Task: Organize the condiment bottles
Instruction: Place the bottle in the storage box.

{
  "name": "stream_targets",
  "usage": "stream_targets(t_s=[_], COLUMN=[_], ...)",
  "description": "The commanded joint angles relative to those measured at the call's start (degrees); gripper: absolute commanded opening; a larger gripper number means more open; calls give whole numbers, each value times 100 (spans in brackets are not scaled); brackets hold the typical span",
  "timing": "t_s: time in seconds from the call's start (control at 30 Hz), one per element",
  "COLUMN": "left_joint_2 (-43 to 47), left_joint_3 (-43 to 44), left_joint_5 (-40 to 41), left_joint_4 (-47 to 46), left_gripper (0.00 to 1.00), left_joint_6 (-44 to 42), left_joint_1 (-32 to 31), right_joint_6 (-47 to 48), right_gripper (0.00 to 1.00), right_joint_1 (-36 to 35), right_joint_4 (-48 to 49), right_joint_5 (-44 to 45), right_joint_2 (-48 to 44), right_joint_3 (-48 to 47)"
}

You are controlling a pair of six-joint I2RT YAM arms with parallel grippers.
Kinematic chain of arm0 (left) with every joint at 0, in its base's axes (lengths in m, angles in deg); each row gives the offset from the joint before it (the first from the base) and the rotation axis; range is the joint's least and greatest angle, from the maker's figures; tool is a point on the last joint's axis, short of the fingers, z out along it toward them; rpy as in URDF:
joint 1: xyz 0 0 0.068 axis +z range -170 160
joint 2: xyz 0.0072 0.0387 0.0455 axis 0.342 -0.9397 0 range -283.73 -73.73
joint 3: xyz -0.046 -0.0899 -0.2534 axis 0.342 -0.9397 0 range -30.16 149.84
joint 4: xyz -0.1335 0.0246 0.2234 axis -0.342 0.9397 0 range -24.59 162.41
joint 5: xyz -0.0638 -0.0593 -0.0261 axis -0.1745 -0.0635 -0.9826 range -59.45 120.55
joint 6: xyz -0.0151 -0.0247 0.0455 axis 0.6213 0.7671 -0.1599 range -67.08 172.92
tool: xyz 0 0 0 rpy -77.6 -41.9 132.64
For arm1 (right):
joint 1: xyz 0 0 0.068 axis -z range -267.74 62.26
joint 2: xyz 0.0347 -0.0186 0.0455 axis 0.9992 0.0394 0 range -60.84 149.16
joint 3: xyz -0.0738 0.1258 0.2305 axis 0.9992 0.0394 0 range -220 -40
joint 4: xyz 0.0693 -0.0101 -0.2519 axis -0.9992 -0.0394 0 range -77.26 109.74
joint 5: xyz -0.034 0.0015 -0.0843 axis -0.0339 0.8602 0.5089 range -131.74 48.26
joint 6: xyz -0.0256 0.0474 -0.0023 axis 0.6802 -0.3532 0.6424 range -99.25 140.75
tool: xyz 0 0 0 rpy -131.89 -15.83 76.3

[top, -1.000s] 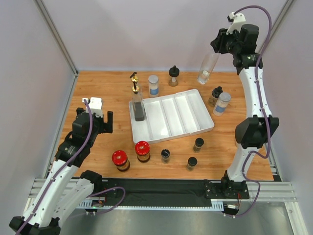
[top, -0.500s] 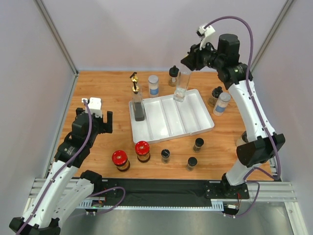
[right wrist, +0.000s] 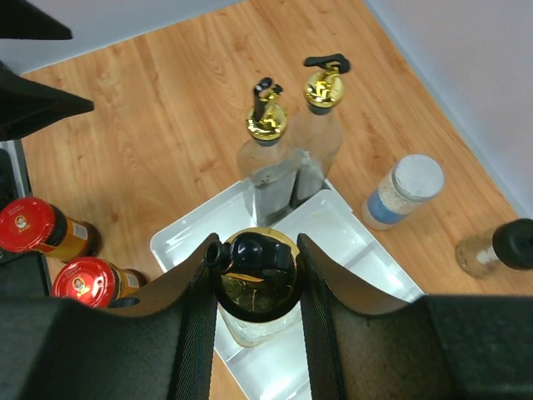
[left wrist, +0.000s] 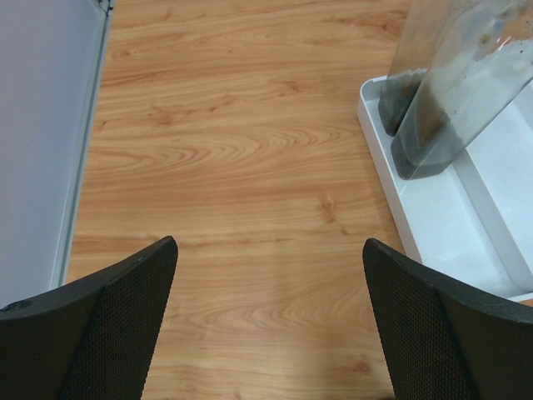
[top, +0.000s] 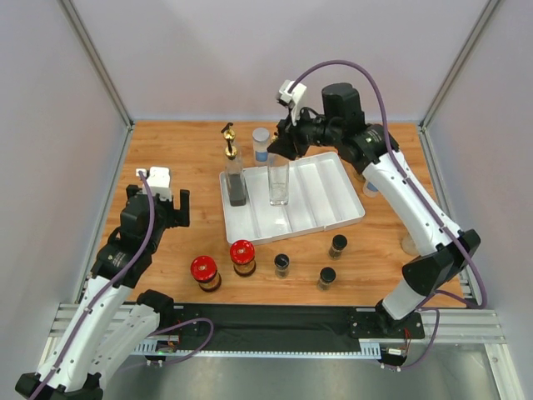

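Note:
My right gripper is shut on the gold-and-black spout cap of a tall clear bottle. That bottle hangs upright above the left part of the white divided tray, still being carried. Two gold-spouted bottles stand in the leftmost slot. Off to the tray's left, my left gripper is open over bare wood with nothing between its fingers.
Two red-lidded jars and three small black-capped jars stand in front of the tray. A white-lidded, blue-labelled jar and a black-capped jar stand behind it.
My right arm has swung left from the back right corner, turning the clear bottle upright and carrying it over the tray. The left arm has barely moved.

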Motion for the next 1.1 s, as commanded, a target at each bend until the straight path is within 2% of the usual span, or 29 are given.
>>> stream_targets(t_s=[0.0,0.4,1.07], left_joint_2=[74,136,206], left_joint_3=[-30,-39,-39], left_joint_5=[104,174,192], left_joint_4=[-143,-161,-170], left_gripper=[100,100,100], left_joint_6=[-104,-78,-69], left_joint_1=[-21,-21,-21], right_joint_6=[349,1113,1597], right_gripper=[0,0,0], right_joint_1=[-304,-1183,-1527], right_joint_4=[420,139,51], right_joint_5=[-237,-334,-431], right_joint_2=[-40,592,1621], right_joint_3=[-264,-685,-1336])
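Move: The clear bottle is already held by its gold neck in the right hand. Its place, the front part of the box's leftmost compartment, lies about 12 cm left, 6 cm back and some 32 cm below that hand. The front standing bottle is 13 cm left and 2 cm ahead, the rear one 14 cm left and 8 cm ahead; the nearer red-lid jar is 20 cm back, 11 cm left. From the left hand, that place is about 20 cm right, 6 cm ahead. The clear bottle, still pinched at the neck, is carried by the right hand some 12 cm left and 5 cm back across the box to the leftmost compartment's free front part, sinking about 8 cm, mostly after the backward travel has slowed. The wrist turns roughly 25 degrees counter-clockwise on the way, and the fingers keep their grip. ##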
